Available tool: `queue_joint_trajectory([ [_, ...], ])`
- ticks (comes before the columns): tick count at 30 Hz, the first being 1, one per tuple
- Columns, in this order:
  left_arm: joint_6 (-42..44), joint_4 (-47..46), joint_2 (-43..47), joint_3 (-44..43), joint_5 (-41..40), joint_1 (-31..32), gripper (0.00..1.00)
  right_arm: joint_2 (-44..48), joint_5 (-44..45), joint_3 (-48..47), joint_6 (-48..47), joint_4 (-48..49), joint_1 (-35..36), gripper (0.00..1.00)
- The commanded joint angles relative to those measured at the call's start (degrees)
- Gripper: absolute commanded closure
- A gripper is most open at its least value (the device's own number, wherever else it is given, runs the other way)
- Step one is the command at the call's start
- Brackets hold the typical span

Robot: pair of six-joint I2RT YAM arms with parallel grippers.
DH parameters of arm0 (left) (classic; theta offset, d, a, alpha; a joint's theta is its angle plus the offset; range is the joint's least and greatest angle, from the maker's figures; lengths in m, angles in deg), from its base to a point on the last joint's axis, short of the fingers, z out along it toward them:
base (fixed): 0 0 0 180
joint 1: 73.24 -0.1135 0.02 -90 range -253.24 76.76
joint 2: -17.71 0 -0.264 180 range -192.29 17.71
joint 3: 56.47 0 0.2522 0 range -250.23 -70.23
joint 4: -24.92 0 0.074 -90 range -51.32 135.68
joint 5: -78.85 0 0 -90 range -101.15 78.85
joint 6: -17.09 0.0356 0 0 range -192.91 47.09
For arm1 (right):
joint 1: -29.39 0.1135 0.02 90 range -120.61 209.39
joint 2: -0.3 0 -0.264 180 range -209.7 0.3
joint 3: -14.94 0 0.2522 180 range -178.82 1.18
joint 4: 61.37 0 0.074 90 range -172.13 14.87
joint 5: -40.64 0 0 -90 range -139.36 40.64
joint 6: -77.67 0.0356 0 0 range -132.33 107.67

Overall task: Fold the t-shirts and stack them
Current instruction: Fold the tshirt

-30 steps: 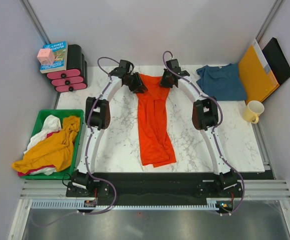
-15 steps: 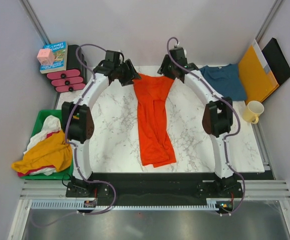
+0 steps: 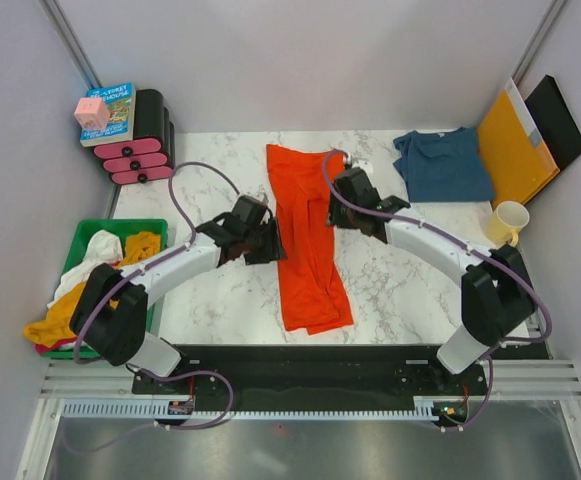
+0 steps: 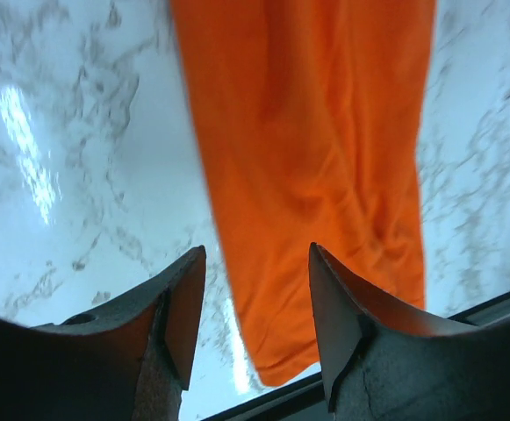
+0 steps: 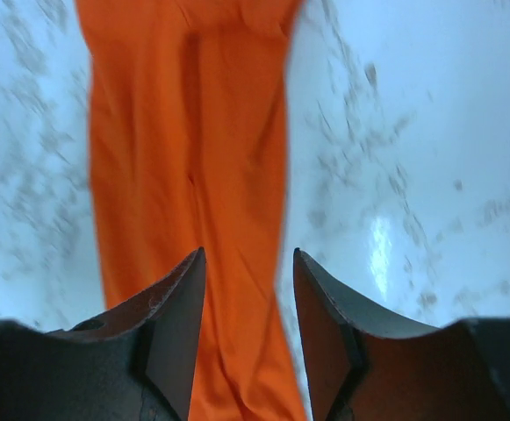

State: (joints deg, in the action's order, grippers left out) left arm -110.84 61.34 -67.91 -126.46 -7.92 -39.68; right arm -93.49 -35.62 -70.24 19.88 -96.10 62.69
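Note:
The orange-red t-shirt [image 3: 307,240] lies folded into a long narrow strip down the middle of the marble table. It also shows in the left wrist view [image 4: 316,167] and the right wrist view [image 5: 193,158]. My left gripper [image 3: 273,243] is open and empty at the strip's left edge, about halfway along [image 4: 256,289]. My right gripper [image 3: 332,208] is open and empty at the strip's right edge, nearer the far end [image 5: 247,298]. The dark teal-blue t-shirt [image 3: 444,164] lies neatly folded at the back right.
A green bin [image 3: 82,252] with mustard-yellow and white garments stands at the left edge. Pink-and-black drawers [image 3: 140,140] with a book stand back left. An orange-yellow envelope [image 3: 515,145], a black folder and a yellow mug [image 3: 508,222] are at the right.
Both arms have let go of the shirt's far end and swung back toward me, now low beside the middle of the strip. The shirt's top edge lies flat.

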Motion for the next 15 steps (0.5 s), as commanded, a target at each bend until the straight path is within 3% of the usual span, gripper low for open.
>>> queue_joint_trajectory([
  [1,-3.1,-5.4,6.1,4.1,-7.2,4.9,0.42,11.9,4.9,9.1,-0.5,0.7,1.7,0.48],
  [8,-7.1,-5.7,1.1,6.3,-8.8,12.2,0.43,25.8,7.6,19.6,0.1,-3.8,1.9,0.47],
  [15,-18.9,-3.1,5.6,13.4,-14.6,21.0,0.42,30.3,6.6,25.5,0.6,-5.7,1.8,0.47],
])
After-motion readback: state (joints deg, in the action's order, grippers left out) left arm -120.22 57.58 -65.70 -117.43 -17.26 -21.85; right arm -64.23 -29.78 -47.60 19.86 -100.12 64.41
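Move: From the left hand, the orange t-shirt's near-left corner lies about 16 cm back, 4 cm to the right and 7 cm below; the table's near edge runs some 4 cm behind that corner. The shirt's near-right corner is roughly 14 cm back and 21 cm right of the left hand; from the right hand it is about 21 cm back, 3 cm right and 12 cm below. The folded blue shirt lies some 16 cm ahead and 26 cm right of the right hand. The left hand, empty and half open, draws back about 8 cm above the orange shirt towards its near-left corner, easing some 4 cm right and sinking nearly as much, its wrist turning slightly clockwise. Meanwhile the right hand, also empty and still half open, comes back about 10 cm and swings 7 cm right, off the shirt's right edge and over bare marble, dipping briefly before rising to finish slightly higher, nearer the near-right corner. ##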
